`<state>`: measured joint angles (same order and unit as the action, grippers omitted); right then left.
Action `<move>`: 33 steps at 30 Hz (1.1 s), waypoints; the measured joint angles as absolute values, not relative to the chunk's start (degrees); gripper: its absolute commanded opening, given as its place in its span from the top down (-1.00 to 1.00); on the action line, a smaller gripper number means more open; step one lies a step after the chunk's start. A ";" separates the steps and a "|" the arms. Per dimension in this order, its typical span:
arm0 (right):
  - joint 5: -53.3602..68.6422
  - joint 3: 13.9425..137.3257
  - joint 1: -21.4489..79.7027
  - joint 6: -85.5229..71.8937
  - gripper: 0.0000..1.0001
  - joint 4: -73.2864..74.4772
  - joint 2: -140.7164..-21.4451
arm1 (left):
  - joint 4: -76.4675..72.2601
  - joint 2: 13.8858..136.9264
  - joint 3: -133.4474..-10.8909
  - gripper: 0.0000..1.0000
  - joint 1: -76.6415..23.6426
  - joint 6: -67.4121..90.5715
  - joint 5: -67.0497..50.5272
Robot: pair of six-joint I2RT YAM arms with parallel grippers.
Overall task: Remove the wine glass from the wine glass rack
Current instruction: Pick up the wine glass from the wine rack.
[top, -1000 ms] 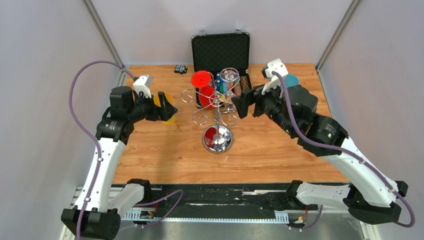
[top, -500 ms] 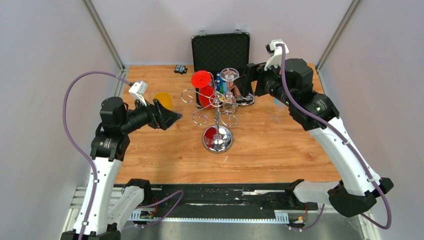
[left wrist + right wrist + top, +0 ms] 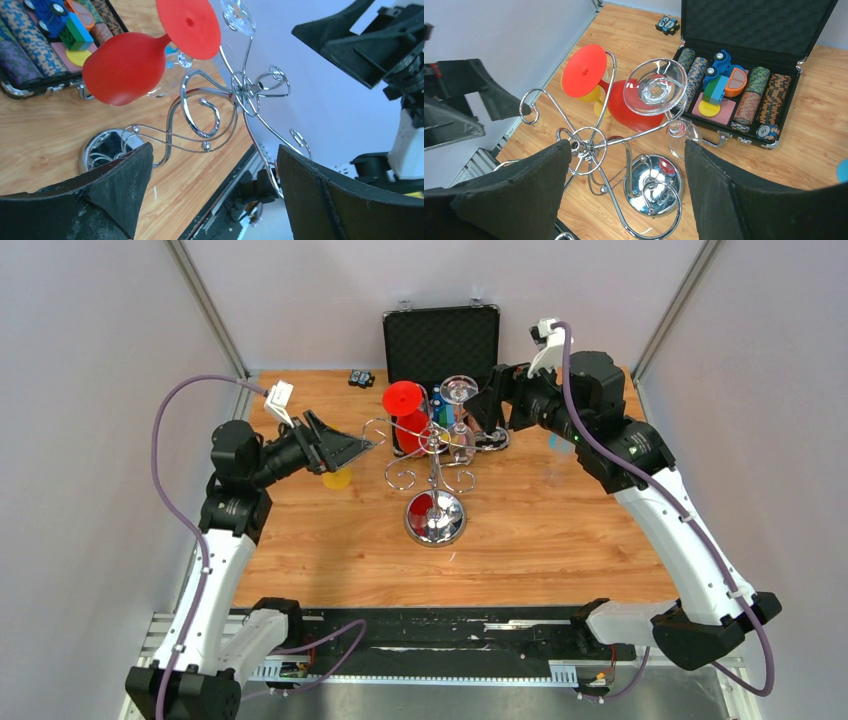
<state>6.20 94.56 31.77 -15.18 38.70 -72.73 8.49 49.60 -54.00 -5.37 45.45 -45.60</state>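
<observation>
The chrome wine glass rack (image 3: 434, 518) stands mid-table on its round mirrored base (image 3: 654, 185). Two glasses hang upside down from its curled arms: a red wine glass (image 3: 405, 415) on the left and a clear wine glass (image 3: 459, 400) at the back right. In the right wrist view the clear glass's foot (image 3: 655, 87) lies just ahead of my right gripper (image 3: 627, 145), which is open, above and behind the rack (image 3: 482, 418). My left gripper (image 3: 358, 450) is open too, hovering left of the rack's arms (image 3: 200, 115), with the red glass (image 3: 125, 67) ahead of it.
An open black case (image 3: 440, 340) of poker chips and toy pieces (image 3: 744, 85) sits right behind the rack. A yellow disc (image 3: 337, 478) lies under the left gripper, a blue item (image 3: 556, 443) on the right, and a small black object (image 3: 361, 378) at the back.
The right gripper swung from the rack's right side up to its back right, by the clear glass. The left gripper rose and moved right, up to the rack's arms.
</observation>
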 measured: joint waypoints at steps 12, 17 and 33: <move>7.60 94.39 31.14 -15.22 -0.62 37.34 -72.34 | -6.66 58.96 -51.00 -0.26 -5.26 59.07 -47.05; 7.62 93.67 30.76 -15.42 -0.61 36.12 -71.79 | -10.52 61.30 -50.92 0.14 -5.26 62.22 -48.14; 8.73 93.36 29.47 -18.33 -0.60 34.39 -72.07 | -13.93 62.30 -50.35 1.00 -5.26 67.77 -50.54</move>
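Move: The curled end of the rack's left arm is about 4 cm ahead of the left hand, 2 cm to its right and 1 cm below. The rack hub lies some 13 cm to the hand's right and 2 cm ahead, and the hanging red wine glass about 9 cm ahead, 8 cm right and 6 cm down. From the right hand, the curled end is some 20 cm left, 2 cm back and 4 cm lower. Bring the open left gripper forward about 4.5 cm, drifting slightly right, onto the curled wire end of the rack's left arm. Dip the fingers and roll the hand's left side down on the way, some 20 degrees in all, and shut the fingers fully so the tips pinch the thin wire. Keep the right gripper open beside the clear glass, easing up barely over 1 cm. ##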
